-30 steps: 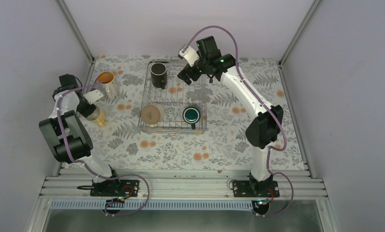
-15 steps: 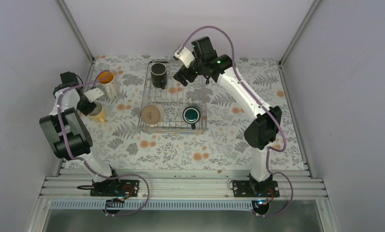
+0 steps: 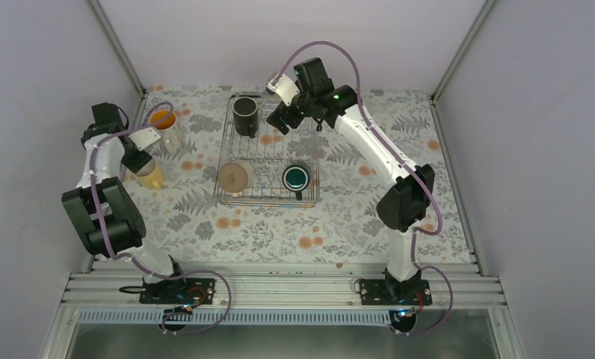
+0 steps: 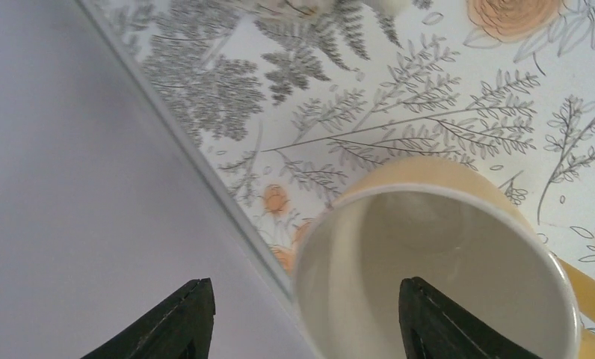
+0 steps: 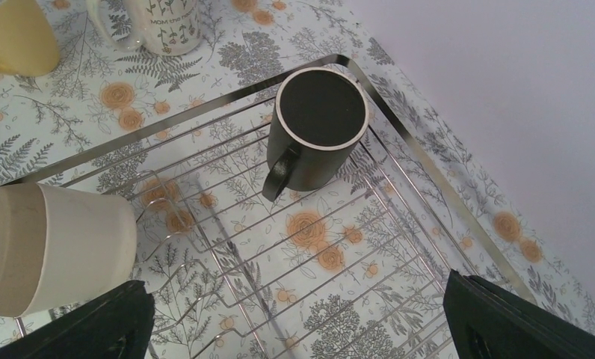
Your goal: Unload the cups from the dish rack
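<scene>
The silver wire dish rack (image 3: 270, 200) holds three cups. A black cup (image 3: 245, 116) (image 5: 321, 127) stands at its back left. A cream cup (image 3: 235, 177) (image 5: 51, 247) stands upside down at the front left, and a dark green cup (image 3: 296, 177) stands at the front right. My right gripper (image 3: 279, 120) (image 5: 298, 314) hovers open over the rack, just right of the black cup. Left of the rack a yellow cup (image 3: 152, 176) (image 4: 436, 262) stands upright on the table. My left gripper (image 3: 139, 161) (image 4: 309, 321) is open astride its rim, one finger inside, not touching.
A white mug with an orange inside (image 3: 166, 127) (image 5: 164, 22) stands on the floral tablecloth behind the yellow cup. The left enclosure wall (image 4: 70, 224) and its metal edge strip run close beside the left gripper. Walls close the table at the back and right.
My left gripper has opened and let go of the yellow cup, which now stands on the table. My right arm has shifted left toward the black cup, still open.
</scene>
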Motion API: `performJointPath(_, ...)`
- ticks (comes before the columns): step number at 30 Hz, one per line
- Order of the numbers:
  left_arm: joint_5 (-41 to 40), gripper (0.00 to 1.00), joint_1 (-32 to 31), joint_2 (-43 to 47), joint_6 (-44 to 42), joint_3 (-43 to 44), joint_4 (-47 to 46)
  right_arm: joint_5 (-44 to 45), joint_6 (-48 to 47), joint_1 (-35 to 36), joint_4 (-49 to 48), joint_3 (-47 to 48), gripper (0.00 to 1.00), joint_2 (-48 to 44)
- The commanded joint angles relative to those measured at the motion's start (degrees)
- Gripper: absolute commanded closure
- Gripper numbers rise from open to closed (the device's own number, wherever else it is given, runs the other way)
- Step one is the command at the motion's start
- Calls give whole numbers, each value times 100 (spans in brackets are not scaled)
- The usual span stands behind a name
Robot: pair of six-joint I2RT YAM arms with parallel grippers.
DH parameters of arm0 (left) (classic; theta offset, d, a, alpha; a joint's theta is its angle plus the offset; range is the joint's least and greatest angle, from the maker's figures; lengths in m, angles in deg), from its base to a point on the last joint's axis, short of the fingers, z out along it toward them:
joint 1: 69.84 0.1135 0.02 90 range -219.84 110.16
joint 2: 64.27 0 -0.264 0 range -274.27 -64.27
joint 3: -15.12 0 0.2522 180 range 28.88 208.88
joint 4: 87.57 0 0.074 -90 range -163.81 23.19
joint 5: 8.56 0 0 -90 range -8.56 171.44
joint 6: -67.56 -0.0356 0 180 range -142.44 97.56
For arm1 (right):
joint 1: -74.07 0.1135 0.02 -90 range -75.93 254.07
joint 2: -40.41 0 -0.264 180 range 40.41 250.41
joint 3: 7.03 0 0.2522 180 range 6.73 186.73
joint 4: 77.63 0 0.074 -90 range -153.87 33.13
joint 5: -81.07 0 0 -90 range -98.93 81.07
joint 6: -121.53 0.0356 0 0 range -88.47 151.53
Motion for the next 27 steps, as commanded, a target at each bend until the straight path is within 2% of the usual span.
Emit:
performJointPath(1, 2, 37, -41, 473, 93, 346, 105, 118, -57, 111, 12, -49, 0, -90)
performJointPath(3, 24, 35, -65, 691, 143, 399, 84, 123, -57, 139, 14, -54, 0, -84)
performJointPath(6, -116, 26, -110, 1061, 442, 393, -160, 74, -51, 175, 28, -78, 0, -69)
performJointPath(9, -149, 13, -162, 1561, 950, 246, -521, 63, -47, 234, 30, -47, 0, 46)
performJointPath(10, -145, 2, -179, 1775, 1135, 121, -746, 108, -48, 262, 34, -3, 0, 118)
performJointPath(11, -147, 0, -190, 1983, 1380, -34, -976, 176, -36, 298, 30, 54, 0, 192)
performJointPath(15, 1, 0, -240, 2787, 2178, -763, -1751, 801, 65, 455, -319, 177, 0, 475)
performJointPath(20, 464, 0, -248, 3559, 2517, -1453, -2359, 1814, -146, 711, -736, 371, 0, 922)
performJointPath(27, 597, 0, -261, 3727, 2589, -1604, -2262, 2040, 365, 696, -849, 1081, 0, 1812)
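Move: The right hand, open, has the black mug about 15 cm ahead, 11 cm to its left and 20 cm below. Its neighbours in the rack, similarly low, are the beige cup some 7 cm back and 12 cm left of the hand, and the green cup about 7 cm back and 6 cm right. The left hand hangs over the yellow cup, whose middle is 7 cm straight below; the floral mug stands roughly 20 cm ahead and 2 cm right, as low. Down, left and somewhat forward, the wide-open right hand sinks about 8 cm towards the black mug after a small drift back and left, rolling slightly, and stays short of touching it. The left hand, already clear of the yellow cup, rises some 18 cm, easing back and right late on, spreads its fingers fully and tips them up and forward by around 45 degrees. ##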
